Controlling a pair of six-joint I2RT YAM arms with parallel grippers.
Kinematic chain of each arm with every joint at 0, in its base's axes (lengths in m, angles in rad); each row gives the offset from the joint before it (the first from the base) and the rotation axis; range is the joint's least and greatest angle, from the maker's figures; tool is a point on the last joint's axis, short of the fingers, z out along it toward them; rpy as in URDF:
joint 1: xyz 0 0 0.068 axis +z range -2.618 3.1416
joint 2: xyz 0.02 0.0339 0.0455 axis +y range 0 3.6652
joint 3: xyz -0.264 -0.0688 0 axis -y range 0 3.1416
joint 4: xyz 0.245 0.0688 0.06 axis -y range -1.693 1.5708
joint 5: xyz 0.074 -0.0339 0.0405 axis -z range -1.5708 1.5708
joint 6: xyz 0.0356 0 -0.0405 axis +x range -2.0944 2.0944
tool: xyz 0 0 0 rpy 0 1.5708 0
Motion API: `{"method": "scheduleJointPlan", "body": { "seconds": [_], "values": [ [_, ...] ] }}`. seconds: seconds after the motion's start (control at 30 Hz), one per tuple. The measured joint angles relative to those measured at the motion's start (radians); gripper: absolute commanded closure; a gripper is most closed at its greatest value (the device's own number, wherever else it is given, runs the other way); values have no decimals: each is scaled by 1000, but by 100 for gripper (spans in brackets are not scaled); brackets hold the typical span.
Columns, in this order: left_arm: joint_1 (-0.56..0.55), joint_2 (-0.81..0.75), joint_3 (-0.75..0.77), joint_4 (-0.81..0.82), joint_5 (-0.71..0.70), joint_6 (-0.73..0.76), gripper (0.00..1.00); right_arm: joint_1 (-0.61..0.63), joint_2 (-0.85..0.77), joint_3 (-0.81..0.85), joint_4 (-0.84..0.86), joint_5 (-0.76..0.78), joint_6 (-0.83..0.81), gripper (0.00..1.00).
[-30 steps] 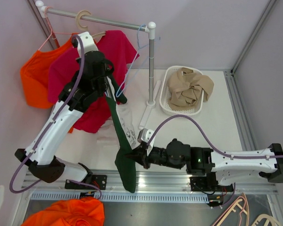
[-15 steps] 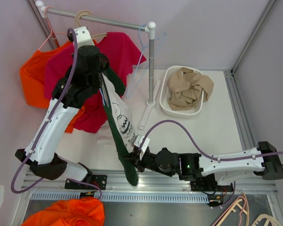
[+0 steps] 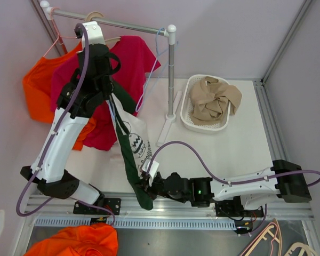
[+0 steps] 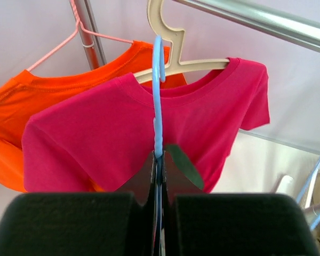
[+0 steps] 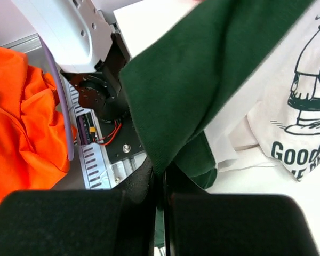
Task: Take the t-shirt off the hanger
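The t-shirt [image 3: 135,140] is white with a black print and dark green parts. It hangs stretched from a blue hanger [image 4: 158,101]. My left gripper [image 3: 112,92] is shut on the hanger's neck, high up near the rail; in the left wrist view [image 4: 159,160] the blue wire runs up from between the fingers. My right gripper [image 3: 146,184] is low at the table's front edge, shut on the shirt's dark green edge [image 5: 202,80]; in the right wrist view [image 5: 161,173] the fabric goes down between the fingers. The white printed part [image 5: 290,106] lies to the right.
A red t-shirt [image 3: 129,58] on a beige hanger and an orange t-shirt [image 3: 40,90] hang from the rail. The rack's pole [image 3: 172,74] stands mid-table, with another blue hanger [image 3: 149,80] beside it. A white basket [image 3: 188,114] holds beige cloth. Orange cloth [image 3: 74,242] lies below the front edge.
My left gripper has lifted the hanger up and back toward the rail. My right gripper has moved left along the front edge with the green edge, and the shirt is pulled longer.
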Motion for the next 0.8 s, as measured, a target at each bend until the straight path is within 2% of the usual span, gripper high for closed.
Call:
{"method": "scheduleJointPlan", "body": {
  "seconds": [0.2, 0.33, 0.4, 0.57, 0.73, 0.8],
  "values": [
    [18, 13, 37, -15, 18, -22, 99, 11, -1, -3, -22, 3, 12, 100],
    [24, -22, 64, -111, 140, -140, 99, -33, 40, 53, -106, 3, 14, 100],
    [8, -81, 13, -117, 188, -189, 99, -76, 74, 93, -143, -7, 15, 100],
    [-117, -289, -161, -155, 246, -267, 99, -218, 151, 172, -234, -26, 38, 100],
    [-146, -406, -183, -257, 291, -298, 99, -343, 248, 256, -300, -33, 63, 99],
    [-149, -450, -202, -296, 301, -301, 99, -369, 293, 301, -325, -50, 68, 93]
  ]
}}
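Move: The left fingers already pinch the blue hanger's neck; the green-and-white t-shirt drapes from it, its middle about 14 cm back, 9 right and 20 below. The magenta shirt is some 14 cm ahead, 4 left and 20 below; the spare blue hanger about 18 ahead, 15 right and 10 below. From the right hand, already on a green sleeve, the t-shirt's middle is about 17 cm ahead, 9 left and 9 up; the white rack foot 35 ahead, 10 right and 19 below. Still pinching the blue hanger by its neck, the left hand waits briefly, then draws it quickly back about 14 cm, away from the magenta shirt, turning clockwise and rolling left side down. Meanwhile the right hand keeps its pinch on the green sleeve and carries it forward some 15 cm and down 6, towards the rack foot, with a similar turn and roll. ##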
